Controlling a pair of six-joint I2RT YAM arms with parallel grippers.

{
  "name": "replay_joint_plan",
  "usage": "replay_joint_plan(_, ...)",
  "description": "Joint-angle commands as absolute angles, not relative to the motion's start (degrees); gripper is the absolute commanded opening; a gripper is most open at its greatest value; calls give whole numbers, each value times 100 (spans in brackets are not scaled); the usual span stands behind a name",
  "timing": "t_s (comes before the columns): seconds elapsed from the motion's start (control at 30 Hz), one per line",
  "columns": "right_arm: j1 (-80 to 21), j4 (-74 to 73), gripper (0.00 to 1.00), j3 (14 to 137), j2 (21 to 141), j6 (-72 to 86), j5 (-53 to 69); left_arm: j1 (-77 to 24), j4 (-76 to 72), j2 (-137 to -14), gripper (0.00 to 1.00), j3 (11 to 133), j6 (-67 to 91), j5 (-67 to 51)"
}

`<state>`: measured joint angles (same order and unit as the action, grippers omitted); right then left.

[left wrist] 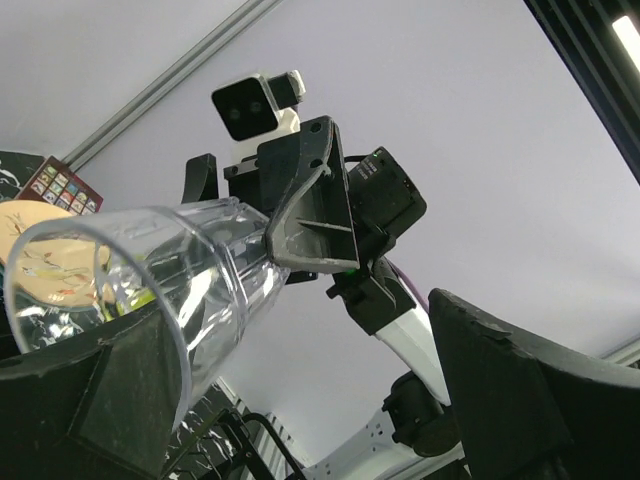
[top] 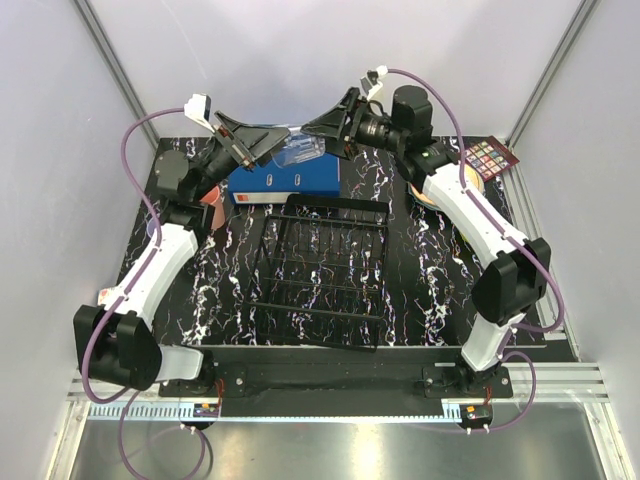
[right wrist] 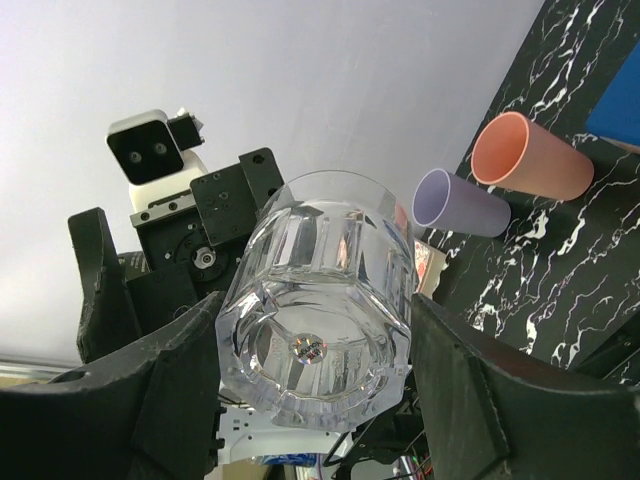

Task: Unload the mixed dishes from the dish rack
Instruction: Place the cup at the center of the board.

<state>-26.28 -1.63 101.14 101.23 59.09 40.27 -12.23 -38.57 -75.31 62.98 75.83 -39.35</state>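
Note:
The clear glass (top: 300, 150) is held in the air over the back of the table, between both arms. My right gripper (top: 335, 128) is shut on its thick base (right wrist: 320, 300), one finger on each side. My left gripper (top: 262, 140) is open wide; the glass's rim (left wrist: 130, 290) lies against its left finger (left wrist: 100, 400), and the other finger stands far off. The black wire dish rack (top: 320, 270) in mid-table holds no dishes. The lilac cup (right wrist: 465, 205) and the salmon-pink cup (right wrist: 530, 160) stand upright on the table.
A blue binder (top: 290, 182) lies flat behind the rack, under the glass. Plates (top: 470, 170) are stacked at the back right, beside a colour card (top: 492, 158). White walls close in the back and both sides.

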Motion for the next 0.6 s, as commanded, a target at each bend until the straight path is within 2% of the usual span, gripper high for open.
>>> replay_joint_plan(0.0,-2786,141,0,10485,10230,5933,4175,-1476,-4087,-7629,93,6697,7401,-4254)
replay_joint_plan(0.03,-2804,141,0,10477,10230,5915,4175,-1503,-4130,-7646,89,6671,7392,-4280)
replay_joint_plan(0.07,-2804,141,0,10459,10230,5889,4149,-1512,-4227,-7655,76,6653,7409,-4324)
replay_joint_plan(0.13,-2804,115,0,10424,10187,5854,4113,-1521,-4263,-7647,56,6601,7409,-4350)
replay_joint_plan(0.17,-2804,71,0,10415,10160,5810,4061,-1521,-4141,-7620,30,6601,7340,-4342)
replay_joint_plan(0.2,-2804,36,0,10406,10117,5783,4026,-1512,-4000,-7611,19,6627,7261,-4324)
replay_joint_plan(0.23,-2804,-139,5,10398,10099,5705,3999,-1512,-3842,-7594,8,6688,7173,-4307)
replay_joint_plan(0.27,-2804,-184,18,10380,10038,5661,3964,-1512,-3493,-7568,0,6723,6989,-4263)
replay_joint_plan(0.37,-2804,-597,45,10354,9889,5336,3701,-1459,-2963,-7524,0,6855,6690,-4122)
replay_joint_plan(0.4,-2795,-824,65,10327,9827,5248,3622,-1389,-2858,-7497,0,6882,6645,-4079)
replay_joint_plan(0.47,-2751,-1158,80,10222,9626,4932,3255,-1284,-2507,-7488,0,6996,6513,-3956)
replay_joint_plan(0.5,-2742,-1543,91,10196,9546,4800,3087,-1153,-2348,-7488,0,7048,6452,-3903)
replay_joint_plan(0.57,-2725,-2019,100,10091,9248,4370,2326,-1003,-1579,-7514,0,7285,6172,-3615)
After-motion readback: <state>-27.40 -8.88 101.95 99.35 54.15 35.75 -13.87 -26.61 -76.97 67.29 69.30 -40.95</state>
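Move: Between the two hands hangs the clear cup, already held by the right fingers near its base: its middle lies about 5 cm right, 2 cm ahead and 2 cm below the open left hand, and about 5 cm left, 2 cm back and 2 cm above the right hand. From the left hand, the peach cup stands some 20 cm left, 9 cm ahead; the blue binder roughly 25 cm straight ahead; both about 40 cm lower. Closing from wide open to nearly shut, the left fingers pinch the clear cup's wall at its open rim, while that hand eases some 2 cm right towards the right hand and about 2 cm down. The right hand stays almost in place at the base end, then spreads its fingers wider and tilts slightly to let go. ##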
